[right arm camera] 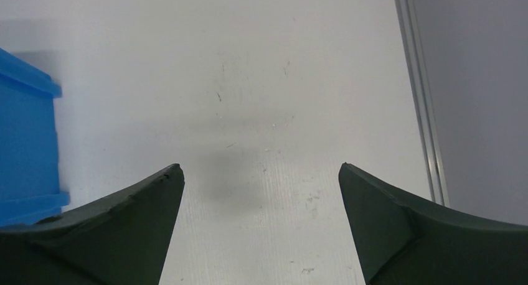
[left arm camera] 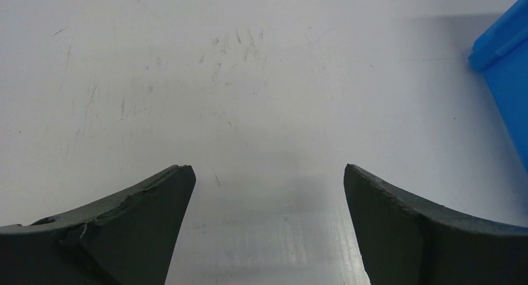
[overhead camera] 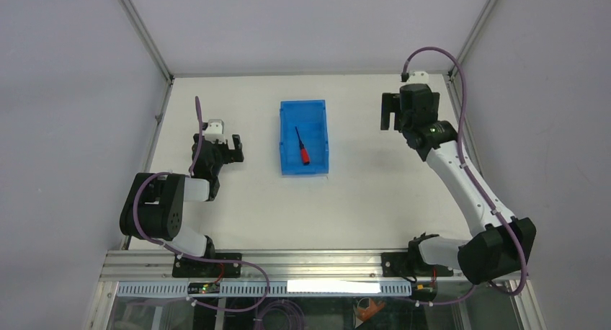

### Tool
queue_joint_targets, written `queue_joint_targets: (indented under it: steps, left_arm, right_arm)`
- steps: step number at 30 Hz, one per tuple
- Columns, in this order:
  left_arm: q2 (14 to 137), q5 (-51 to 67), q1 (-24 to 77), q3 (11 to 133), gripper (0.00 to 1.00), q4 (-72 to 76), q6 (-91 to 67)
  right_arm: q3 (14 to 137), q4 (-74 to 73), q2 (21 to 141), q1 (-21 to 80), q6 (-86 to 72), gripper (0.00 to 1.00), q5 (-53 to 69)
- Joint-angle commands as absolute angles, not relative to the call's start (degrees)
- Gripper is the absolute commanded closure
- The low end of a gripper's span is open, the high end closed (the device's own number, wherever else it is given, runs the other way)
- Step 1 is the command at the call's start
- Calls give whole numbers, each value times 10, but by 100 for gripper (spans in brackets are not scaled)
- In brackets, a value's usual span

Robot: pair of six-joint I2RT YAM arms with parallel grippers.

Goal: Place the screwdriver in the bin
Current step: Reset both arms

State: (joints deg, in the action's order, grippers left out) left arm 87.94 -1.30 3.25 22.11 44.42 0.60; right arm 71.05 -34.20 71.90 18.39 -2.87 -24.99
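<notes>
The blue bin (overhead camera: 317, 121) stands on the white table at the middle. The screwdriver (overhead camera: 302, 148), red handle and thin black shaft, lies inside it on the floor, handle toward me. My left gripper (overhead camera: 230, 148) is open and empty, left of the bin; its wrist view shows bare table between the fingers (left arm camera: 268, 173) and a corner of the bin (left arm camera: 507, 61) at the right. My right gripper (overhead camera: 389, 111) is open and empty, right of the bin; its wrist view (right arm camera: 260, 170) shows the bin's edge (right arm camera: 25, 142) at the left.
White walls enclose the table on three sides. A metal frame rail (right arm camera: 423, 111) runs along the right edge. The aluminium rail (overhead camera: 302, 261) carrying both arm bases lies at the near edge.
</notes>
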Motion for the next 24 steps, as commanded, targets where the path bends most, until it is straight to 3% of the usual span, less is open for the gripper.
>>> queue_joint_targets:
  steps: [1,7,16,24]
  left_arm:
    - [863,-1,25,220,1,460,2]
    - [863,-1,25,220,1,459,1]
    - [863,-1,25,220,1,459,2]
    - [863,-1,25,220,1,460,1]
  right_arm:
    - [620,-207,699,162,-37,1,-204]
    - [563,-127,749,154,-92,1,-143]
    - [573,-114,840,149,-102,1,-74]
    - [580,-121,852,149,-102,1,-97]
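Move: The right hand hangs open and empty, high over bare table. The blue bin's middle lies about 33 cm to its left, 6 cm farther out and some 21 cm below; inside the bin, the screwdriver lies about 34 cm to this hand's left, 5 cm ahead and 24 cm down. From the idle left hand the bin's middle is roughly 30 cm to the right, 4 cm ahead and close to the same height. With its fingers still wide open and empty, the right hand sinks about 15 cm towards the bare table to the right of the bin, going straight down at first, then also drifting some 4 cm left towards the bin and slightly forward, and eases to a stop above the table. As it comes down, the fingers tip some 10 degrees more towards the table while the hand rolls about as much, its left side rising; it touches nothing. ##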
